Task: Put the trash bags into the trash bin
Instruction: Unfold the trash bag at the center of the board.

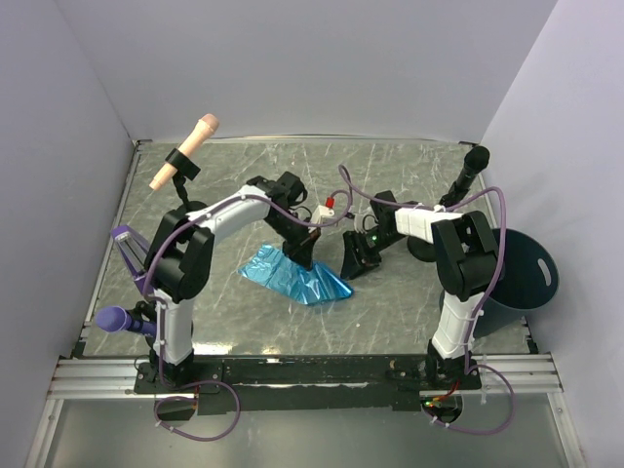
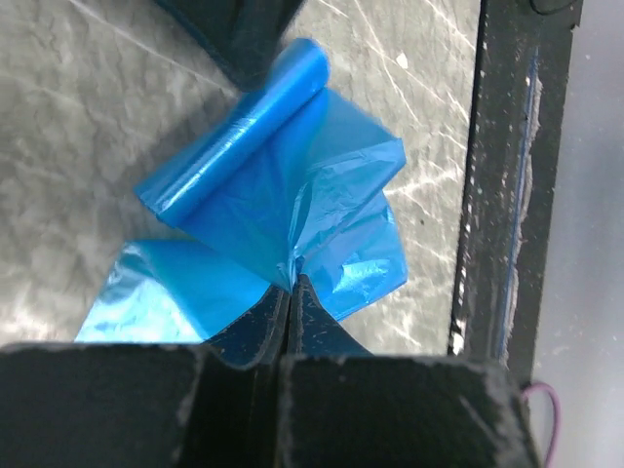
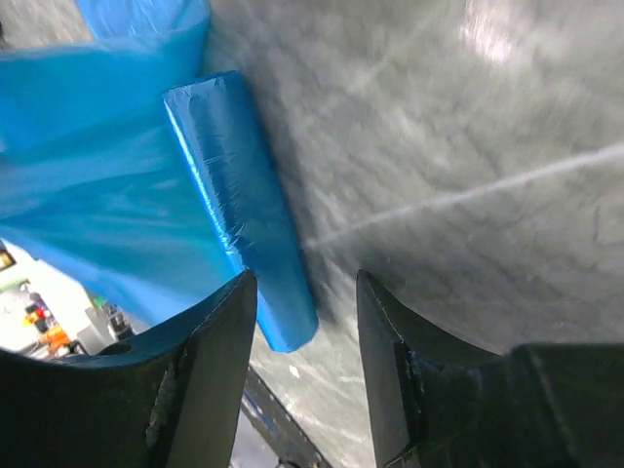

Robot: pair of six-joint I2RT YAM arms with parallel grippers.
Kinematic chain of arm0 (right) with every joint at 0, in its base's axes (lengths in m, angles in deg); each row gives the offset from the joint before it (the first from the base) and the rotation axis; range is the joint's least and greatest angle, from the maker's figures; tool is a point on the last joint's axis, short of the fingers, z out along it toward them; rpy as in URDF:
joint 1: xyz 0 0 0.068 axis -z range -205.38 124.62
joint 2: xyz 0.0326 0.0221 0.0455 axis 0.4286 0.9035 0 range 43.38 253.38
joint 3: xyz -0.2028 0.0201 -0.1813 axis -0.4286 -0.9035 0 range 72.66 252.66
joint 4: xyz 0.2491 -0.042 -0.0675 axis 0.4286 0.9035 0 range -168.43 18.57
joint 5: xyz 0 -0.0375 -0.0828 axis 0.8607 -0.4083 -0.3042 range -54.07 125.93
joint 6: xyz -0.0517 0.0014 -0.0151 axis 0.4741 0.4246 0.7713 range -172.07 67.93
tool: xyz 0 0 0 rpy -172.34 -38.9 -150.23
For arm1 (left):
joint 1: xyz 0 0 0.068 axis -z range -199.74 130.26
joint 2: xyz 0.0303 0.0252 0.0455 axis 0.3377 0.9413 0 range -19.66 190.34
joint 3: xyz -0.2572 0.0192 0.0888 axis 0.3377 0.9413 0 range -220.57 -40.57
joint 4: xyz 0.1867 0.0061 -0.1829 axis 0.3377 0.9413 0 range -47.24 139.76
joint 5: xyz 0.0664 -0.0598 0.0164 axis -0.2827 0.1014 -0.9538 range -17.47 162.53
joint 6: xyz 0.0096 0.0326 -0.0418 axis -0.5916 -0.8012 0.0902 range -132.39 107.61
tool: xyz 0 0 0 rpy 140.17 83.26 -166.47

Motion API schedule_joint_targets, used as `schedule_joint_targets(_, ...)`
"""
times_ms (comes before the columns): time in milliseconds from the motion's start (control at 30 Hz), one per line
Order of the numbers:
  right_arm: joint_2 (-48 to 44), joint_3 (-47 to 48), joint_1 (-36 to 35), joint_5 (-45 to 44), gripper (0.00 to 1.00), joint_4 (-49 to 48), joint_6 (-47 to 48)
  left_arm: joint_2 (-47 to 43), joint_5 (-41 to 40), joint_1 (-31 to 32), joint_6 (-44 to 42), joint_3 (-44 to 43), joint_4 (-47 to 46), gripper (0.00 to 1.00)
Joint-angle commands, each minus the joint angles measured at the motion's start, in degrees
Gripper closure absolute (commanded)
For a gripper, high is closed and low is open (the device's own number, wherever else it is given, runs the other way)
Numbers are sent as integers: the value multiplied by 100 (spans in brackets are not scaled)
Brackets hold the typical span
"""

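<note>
The trash bags [image 1: 297,278] lie as a crinkly bright-blue sheet in the middle of the table, ending in a tight roll [image 2: 234,132]. My left gripper [image 1: 302,252] stands over the sheet's far edge. In the left wrist view its jaws [image 2: 292,285] are shut on a pinched fold of the blue film [image 2: 331,205]. My right gripper [image 1: 353,263] is low beside the sheet's right end and open. The roll's end [image 3: 263,244] reaches into the gap by the left finger [image 3: 210,351], untouched. The dark trash bin [image 1: 526,268] stands at the far right edge.
A beige microphone [image 1: 185,151] stands at the back left, a black one [image 1: 470,168] at the back right, and a purple one [image 1: 122,319] lies near the left arm's base. The table's black front rail [image 2: 502,195] runs well in front of the bags. Grey walls enclose three sides.
</note>
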Motion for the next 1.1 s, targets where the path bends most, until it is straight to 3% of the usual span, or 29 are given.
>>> schedule_joint_targets(0,99,83,-1,-39,47,-682,-262,-399,-315,0,-324,-511,1263,99)
schedule_joint_targets(233,390,285,-282,242,40,-1016,-816,-988,-1114,-18,-420,-565,2055,99)
schedule_joint_targets(400,469,416,-712,-266,39,-1079,-869,-1418,-1721,-27,-386,-311,2433,99)
schedule_joint_targets(667,829,856,-827,-1313,39,-560,-983,-2262,-2030,-62,-87,990,2065,99)
schedule_joint_targets(967,619,821,-1081,-1137,39,-683,-825,-2816,-2574,-53,-130,1860,2029,99)
schedule_joint_targets(1000,575,812,-1152,-1242,34,-700,-842,-2869,-2609,-53,-122,1922,2021,99)
schedule_joint_targets(1033,479,743,-1231,-1347,5,-805,-860,-2930,-2627,-53,-122,1949,2021,99)
schedule_joint_targets(1067,391,646,-1310,-1383,1,-928,-852,-2983,-2636,-53,-130,1958,2021,99)
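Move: The left gripper already pinches the trash bag's unrolled sheet; it is bound for bare board roughly 15 cm left, 8 cm back and 9 cm below. The bag's rolled strip lies some 8 cm right of it and 3 cm back, its loose end about 11 cm left and level fore-and-aft. From the right hand, the strip is about 5 cm left, 2 cm back and slightly below; a black stand base lies roughly 16 cm right and 5 cm ahead. Keep the left gripper shut on the bag and pull it left and back, about 15 cm and 9 cm, arching up some 6 cm then sinking again, rolling the wrist some 25 degrees so its left side rises. Meanwhile slide the right hand low to the left after the rolled strip, drifting slightly forward, and spread its already parted fingers wider, mostly at the end. ##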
